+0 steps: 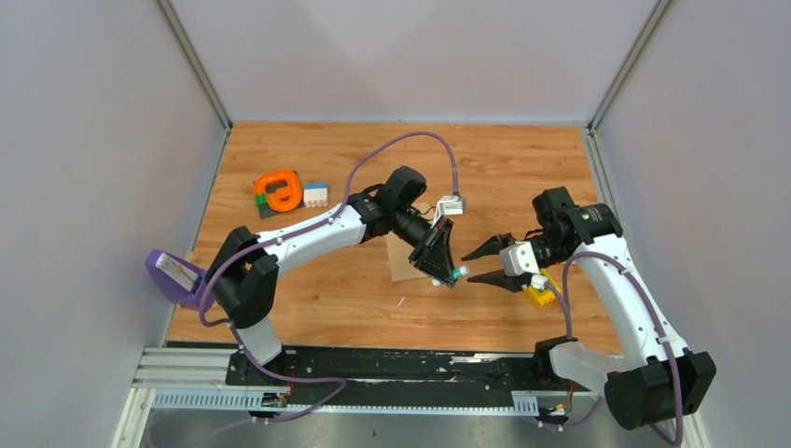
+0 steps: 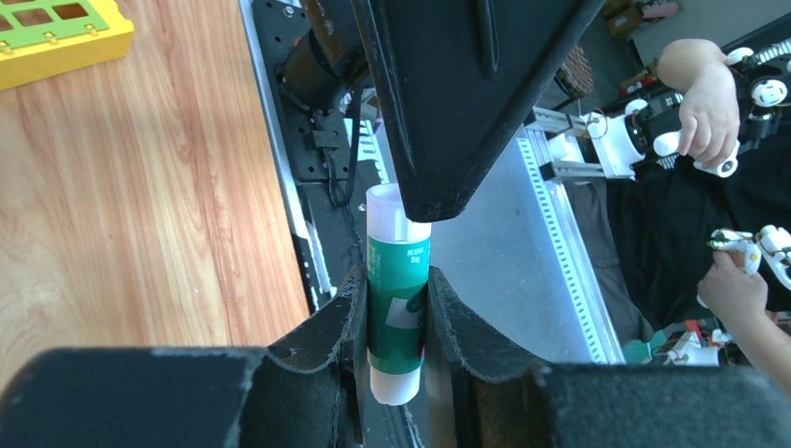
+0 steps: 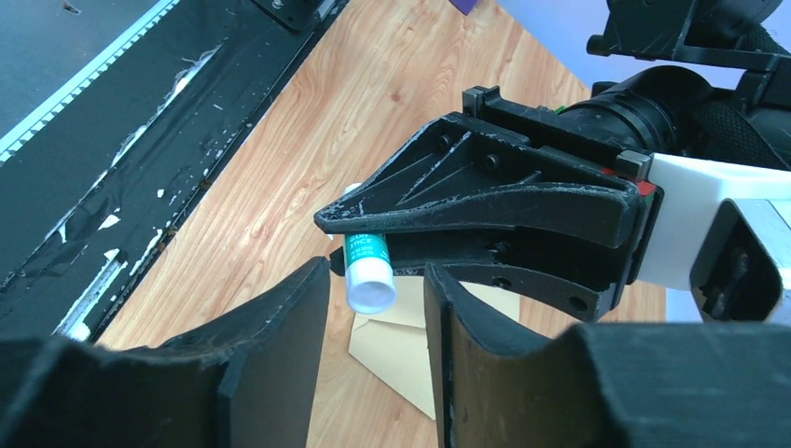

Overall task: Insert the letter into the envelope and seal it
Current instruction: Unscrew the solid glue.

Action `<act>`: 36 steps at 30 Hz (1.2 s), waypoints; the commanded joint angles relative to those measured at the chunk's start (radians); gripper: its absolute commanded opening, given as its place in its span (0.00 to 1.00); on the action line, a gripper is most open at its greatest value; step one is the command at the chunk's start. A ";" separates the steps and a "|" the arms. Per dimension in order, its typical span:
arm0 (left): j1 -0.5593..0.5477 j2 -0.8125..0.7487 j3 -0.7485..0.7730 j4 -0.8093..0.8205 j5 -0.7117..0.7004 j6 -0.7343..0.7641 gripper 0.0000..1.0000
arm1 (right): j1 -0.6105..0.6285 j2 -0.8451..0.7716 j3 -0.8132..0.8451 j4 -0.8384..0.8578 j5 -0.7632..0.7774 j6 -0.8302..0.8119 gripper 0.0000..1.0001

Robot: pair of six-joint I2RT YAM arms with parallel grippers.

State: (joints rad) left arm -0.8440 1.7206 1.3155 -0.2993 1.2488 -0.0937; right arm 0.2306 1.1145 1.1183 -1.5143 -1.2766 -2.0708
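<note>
A green and white glue stick point(image 2: 398, 299) is clamped across its body by my left gripper point(image 2: 396, 313), which is shut on it above the table's middle point(image 1: 440, 261). The stick's white end point(image 3: 368, 285) pokes between the fingers of my right gripper point(image 3: 373, 313), which stands open with gaps on both sides of the stick. In the top view the right gripper point(image 1: 478, 265) faces the left one from the right. The tan envelope point(image 1: 403, 268) lies flat on the wood under the left gripper, partly covered by it, and shows again below the stick point(image 3: 420, 350). The letter is out of view.
An orange and green object point(image 1: 278, 191) and a small white and blue block point(image 1: 315, 194) lie at the far left. A purple holder point(image 1: 173, 275) sits at the left edge. A yellow object point(image 1: 539, 294) lies under the right arm. Grey walls enclose the table.
</note>
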 commanded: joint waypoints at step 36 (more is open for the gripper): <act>-0.003 -0.048 0.109 -0.172 -0.188 0.202 0.00 | 0.067 0.071 0.034 -0.023 0.000 0.189 0.12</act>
State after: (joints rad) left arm -0.8474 1.7203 1.3613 -0.4656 1.1717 0.0319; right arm 0.2745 1.1633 1.1187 -1.5127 -1.2232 -2.0327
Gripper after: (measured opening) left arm 0.292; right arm 0.222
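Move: The glue stick's white cap, the right hand's target, sits between its open fingertips, about 1 cm to its left and 1 cm lower, level fore and aft. From the left hand, which already grips the stick's green body, the cap lies roughly 2 cm ahead, 3 cm to the right and 1 cm higher. The envelope is on the table some 13 cm ahead and 10 cm left of the right hand; the yellow block is about 5 cm ahead and 18 cm right of it, both some 22 cm below. Sinking about 1.5 cm and otherwise nearly in place, the right hand closes its fingers from almost half open to about a fifth, and they come to pinch the glue stick's white cap from both sides. The left hand keeps its grip on the green body and holds almost still, dipping scarcely 1 cm with a slight tilt at the end. ##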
